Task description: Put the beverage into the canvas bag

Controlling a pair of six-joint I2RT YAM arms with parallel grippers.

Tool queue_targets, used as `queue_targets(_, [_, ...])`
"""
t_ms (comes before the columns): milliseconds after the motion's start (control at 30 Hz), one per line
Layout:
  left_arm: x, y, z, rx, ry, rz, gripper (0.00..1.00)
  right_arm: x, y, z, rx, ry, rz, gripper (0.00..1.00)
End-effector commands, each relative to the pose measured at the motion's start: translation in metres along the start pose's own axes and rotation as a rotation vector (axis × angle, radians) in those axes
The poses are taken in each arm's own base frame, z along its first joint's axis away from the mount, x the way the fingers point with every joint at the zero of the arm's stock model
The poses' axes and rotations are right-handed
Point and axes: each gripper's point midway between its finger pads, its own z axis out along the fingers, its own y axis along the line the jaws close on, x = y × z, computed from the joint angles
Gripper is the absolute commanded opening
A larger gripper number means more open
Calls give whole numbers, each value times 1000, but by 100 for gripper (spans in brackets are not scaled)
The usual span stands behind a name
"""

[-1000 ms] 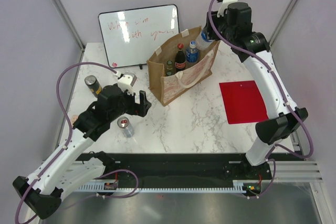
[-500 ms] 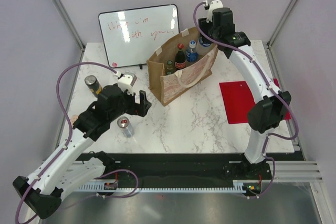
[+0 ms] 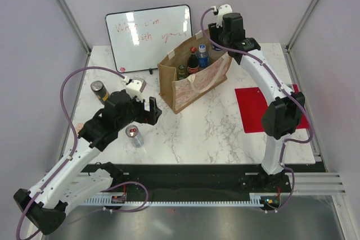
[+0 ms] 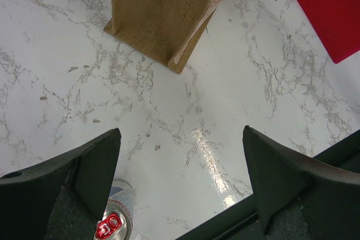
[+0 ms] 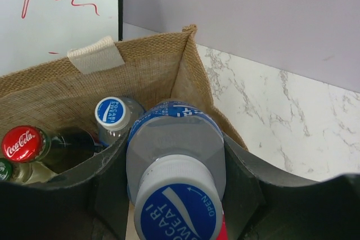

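The canvas bag (image 3: 191,82) stands upright mid-table, its mouth open. Inside it are a cola bottle (image 3: 193,60), a blue-capped bottle (image 3: 203,54) and a green bottle (image 3: 181,72). My right gripper (image 3: 217,42) hangs over the bag's far right end, shut on the beverage, a blue-capped Pocari Sweat bottle (image 5: 175,209). In the right wrist view the gripper (image 5: 174,141) clamps that bottle's shoulder, above the bag's inner corner (image 5: 169,66). My left gripper (image 3: 152,111) stands open and empty left of the bag; its wrist view shows the gripper (image 4: 183,161) over bare marble near the bag's corner (image 4: 163,15).
A silver can (image 3: 134,136) with a red tab stands near the left gripper, also low in its wrist view (image 4: 112,223). A dark can (image 3: 99,90) stands further left. A whiteboard (image 3: 149,35) leans behind the bag. A red mat (image 3: 260,108) lies on the right.
My right arm has lowered the bottle at the bag's right end, shifting slightly left. The left arm has not moved.
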Motion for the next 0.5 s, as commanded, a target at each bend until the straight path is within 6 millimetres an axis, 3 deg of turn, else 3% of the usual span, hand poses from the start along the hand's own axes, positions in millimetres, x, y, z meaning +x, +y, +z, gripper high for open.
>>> queue_targets(0, [-9, 2, 1, -6, -39, 29, 95, -58, -5, 9, 17, -225, 20, 0])
queue_targets(233, [-8, 2, 1, -6, -37, 29, 95, -49, -5, 27, 33, -204, 27, 0])
queue_targets(467, [-9, 2, -1, -7, -42, 29, 95, -17, -8, 56, 62, -139, 14, 4])
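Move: The right hand already holds the blue-labelled bottle in the bag's mouth; the free spot in the bag's far right end is about 15 cm below, 3 cm ahead and 2 cm left. The packed blue-labelled bottle stands 7 cm left, 1 cm ahead and 14 cm below; the cola is 12 cm left, 3 cm back and equally low. From the left hand, the free spot lies some 33 cm ahead, 25 cm right and 10 cm below. The right hand keeps its grip and lowers the bottle about 7 cm, easing forward, into the bag's right end. ##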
